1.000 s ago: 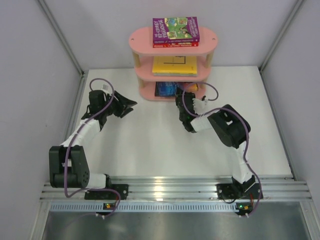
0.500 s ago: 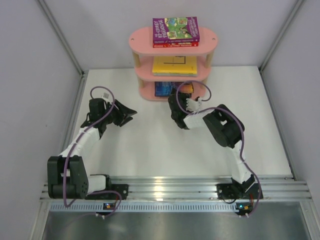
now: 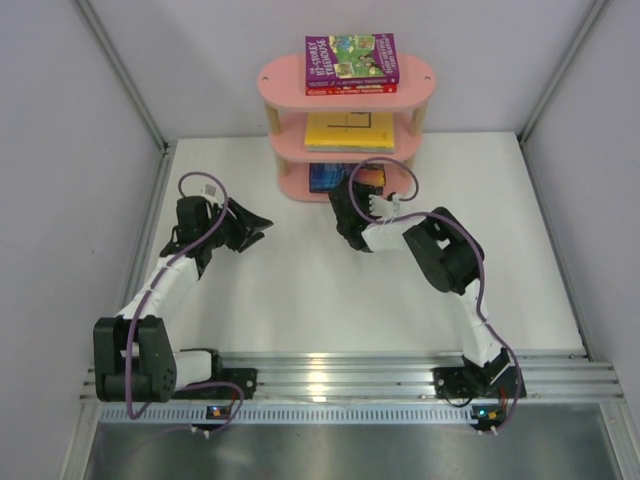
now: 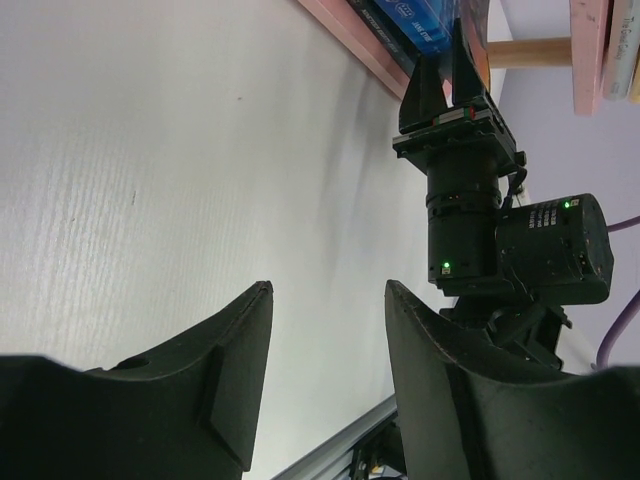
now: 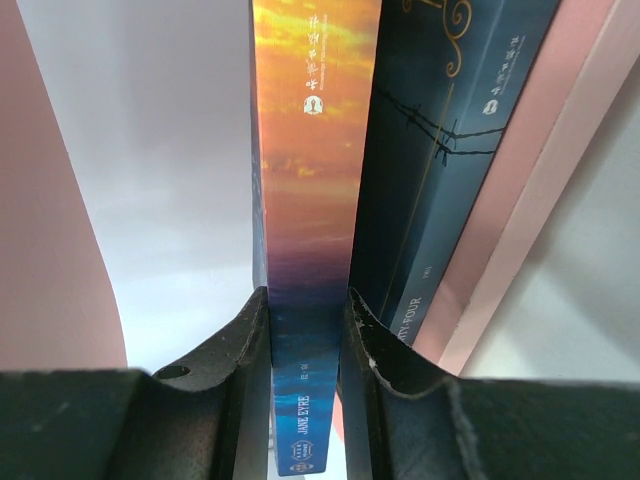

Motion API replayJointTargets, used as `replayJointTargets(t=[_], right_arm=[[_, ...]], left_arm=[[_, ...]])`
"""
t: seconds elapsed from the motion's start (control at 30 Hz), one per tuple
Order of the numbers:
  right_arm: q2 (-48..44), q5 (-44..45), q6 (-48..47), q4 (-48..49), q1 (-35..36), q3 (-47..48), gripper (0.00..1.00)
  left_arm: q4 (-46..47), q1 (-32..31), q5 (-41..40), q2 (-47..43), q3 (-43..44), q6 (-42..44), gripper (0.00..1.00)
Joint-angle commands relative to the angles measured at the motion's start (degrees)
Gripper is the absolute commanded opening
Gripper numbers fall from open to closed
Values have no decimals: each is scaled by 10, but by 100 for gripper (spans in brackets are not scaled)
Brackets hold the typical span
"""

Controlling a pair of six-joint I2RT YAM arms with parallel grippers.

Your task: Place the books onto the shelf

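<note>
The pink shelf (image 3: 282,75) stands at the back of the table. A purple book (image 3: 350,58) lies on a red one (image 3: 350,89) on its top board, and a yellow book (image 3: 348,130) is on the middle board. My right gripper (image 3: 352,203) reaches into the bottom tier, shut on the spine of the blue book with orange glow (image 5: 312,150). That book lies against a dark navy book (image 5: 440,150), which rests on the pink bottom board (image 5: 545,190). My left gripper (image 3: 262,222) hovers open and empty over the table, left of the shelf.
Grey walls close in the table on the left, right and back. A wooden shelf post (image 4: 525,50) stands just past the right gripper (image 4: 452,95), as the left wrist view shows. Bare white table (image 3: 300,290) spreads between the arms.
My right gripper has moved left and toward the shelf, carrying the blue-and-orange book deeper into the bottom tier. The left arm has drawn back slightly.
</note>
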Motion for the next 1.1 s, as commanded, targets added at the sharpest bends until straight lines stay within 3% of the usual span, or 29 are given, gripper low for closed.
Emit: replayJointTargets(t=[0.0, 0.23, 0.27, 0.37, 0.53, 0.67, 1.07], right_arm=[[-4, 38, 19, 19, 8, 43, 0], [6, 25, 28, 8, 9, 47, 1], [6, 21, 20, 5, 11, 50, 11], [2, 10, 19, -5, 13, 49, 28], [-17, -9, -4, -20, 13, 42, 35], [-25, -23, -9, -38, 13, 40, 46], [-43, -83, -39, -66, 7, 34, 57]], left_arm=[[9, 1, -4, -15, 4, 16, 54], [10, 1, -5, -15, 2, 16, 54], [10, 1, -4, -15, 2, 16, 54], [10, 1, -6, -15, 3, 16, 54], [12, 1, -9, -16, 1, 14, 54], [18, 1, -5, -17, -4, 8, 54], [17, 0, -8, -24, -9, 10, 54]])
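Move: My right hand still pinches the spine of the Jane Eyre book; the book's middle lies about 6 cm ahead and 3 cm to the right, roughly level. Nineteen Eighty-Four lies under it on the lowest shelf, its middle some 7 cm ahead, 2 cm right and 3 cm below my right hand; the yellow book is about 8 cm ahead, 2 cm right and 13 cm above. From my left hand, Jane Eyre is roughly 22 cm ahead, 20 cm right and 6 cm below. I let Jane Eyre down at the front of the lowest shelf: my right hand first sinks about 1 cm, and partway down the fingers begin to open, spreading to over twice their gap and freeing the spine. As they keep opening, I shift some 2 cm left, swinging slightly counter-clockwise and tipping down a little, the lower finger staying close against the book's front edge. ##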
